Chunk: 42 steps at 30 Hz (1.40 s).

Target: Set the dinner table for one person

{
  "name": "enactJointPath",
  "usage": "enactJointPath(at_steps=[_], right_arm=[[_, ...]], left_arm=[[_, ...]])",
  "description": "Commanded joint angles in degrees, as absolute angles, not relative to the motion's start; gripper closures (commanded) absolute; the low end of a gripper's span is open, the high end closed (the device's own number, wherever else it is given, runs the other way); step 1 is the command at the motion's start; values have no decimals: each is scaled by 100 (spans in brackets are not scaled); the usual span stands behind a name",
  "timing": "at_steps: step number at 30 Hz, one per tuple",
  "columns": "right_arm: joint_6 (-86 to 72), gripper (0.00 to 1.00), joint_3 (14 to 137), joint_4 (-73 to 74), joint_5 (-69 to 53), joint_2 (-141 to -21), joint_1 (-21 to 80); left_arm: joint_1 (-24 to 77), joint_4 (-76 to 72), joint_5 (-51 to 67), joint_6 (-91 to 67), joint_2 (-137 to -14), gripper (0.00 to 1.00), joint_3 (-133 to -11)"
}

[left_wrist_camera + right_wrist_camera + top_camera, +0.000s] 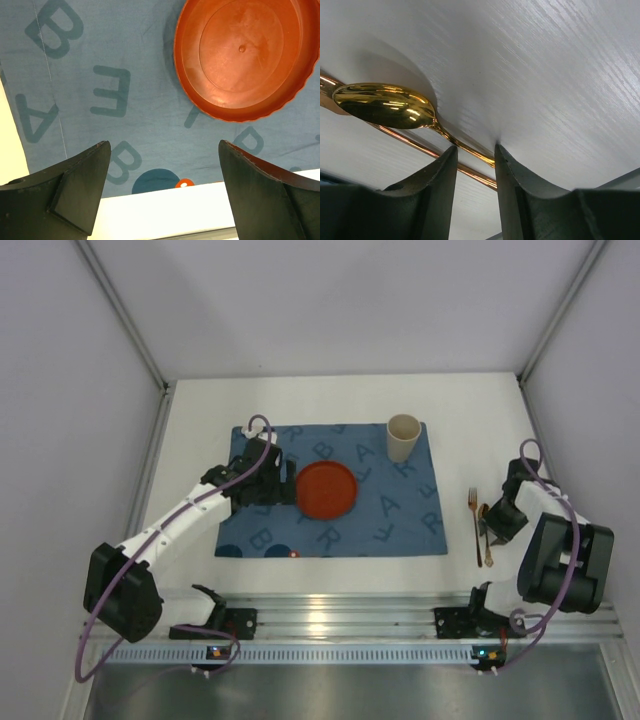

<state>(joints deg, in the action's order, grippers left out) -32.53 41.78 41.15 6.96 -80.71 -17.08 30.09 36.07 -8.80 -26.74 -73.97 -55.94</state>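
Observation:
On the white dinner table [196,440] a blue letter-printed placemat [400,525] carries an orange plate [325,490] and a beige cup [403,438]. My left gripper [278,486] hovers open just left of the plate [245,55], over the placemat [100,75], nothing between its fingers [165,145]. Right of the mat lie a copper fork [473,506] and a gold spoon [485,530]. My right gripper [493,528] is down on the table [545,75]. It [475,150] is closing around the handle of the spoon [382,105], not yet gripping it, with the fork handle [410,141] underneath.
Grey enclosure walls [60,390] surround the table on three sides. An aluminium rail [340,625] with both arm bases runs along the near edge. The table's near edge [175,205] shows under the left gripper.

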Motion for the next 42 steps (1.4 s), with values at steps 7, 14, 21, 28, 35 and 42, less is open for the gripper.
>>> enactJointPath(at_steps=[7,14,21,28,35,42], right_arm=[[-3155,69,4306,3446,510,-8586,-1767],[-3015,82,4447,3182,580,-9184,-1749],[-2988,86,4746,3137,729,-9667,-1512],[-2839,100,5018,3208,764,-9817,-1345],[-2698,100,5597,3769,905,-9221,-1336],[-2663,100,6862,4832,1011,-8316,-1021]], left_arm=[[2997,3559,-923,-2707,-7392,6,-5599],[2988,3718,-1037,-2690,-7444,6,-5695],[2997,3858,-1143,-2637,-7479,6,-5695],[2997,3858,-1204,-2672,-7585,6,-5757],[2997,3841,-1266,-2654,-7699,6,-5897],[2997,3788,-1248,-2637,-7822,6,-6099]])
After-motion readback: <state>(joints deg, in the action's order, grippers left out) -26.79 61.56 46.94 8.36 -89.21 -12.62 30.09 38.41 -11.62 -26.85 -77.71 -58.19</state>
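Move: The spoon lies on the table directly under my right hand, its handle already between my half-open fingertips; its middle is about 2 cm back, level sideways and about 1 cm down. The fork lies alongside, some 2 cm to the left of the spoon and equally far out. The cup stands roughly 16 cm ahead and 21 cm left of my right hand. From my left hand the spoon is about 46 cm right, 9 cm back and 12 cm below. I shut my right fingers on the spoon's handle, close behind the bowl, while edging 1 to 2 cm forward along it and tipping the fingertips back about 10 degrees. With the handle pinched, I lift off quickly at the end, up about 5 cm and forward to some 8 cm in all, tilting back the other way with a slight counter-clockwise turn. ##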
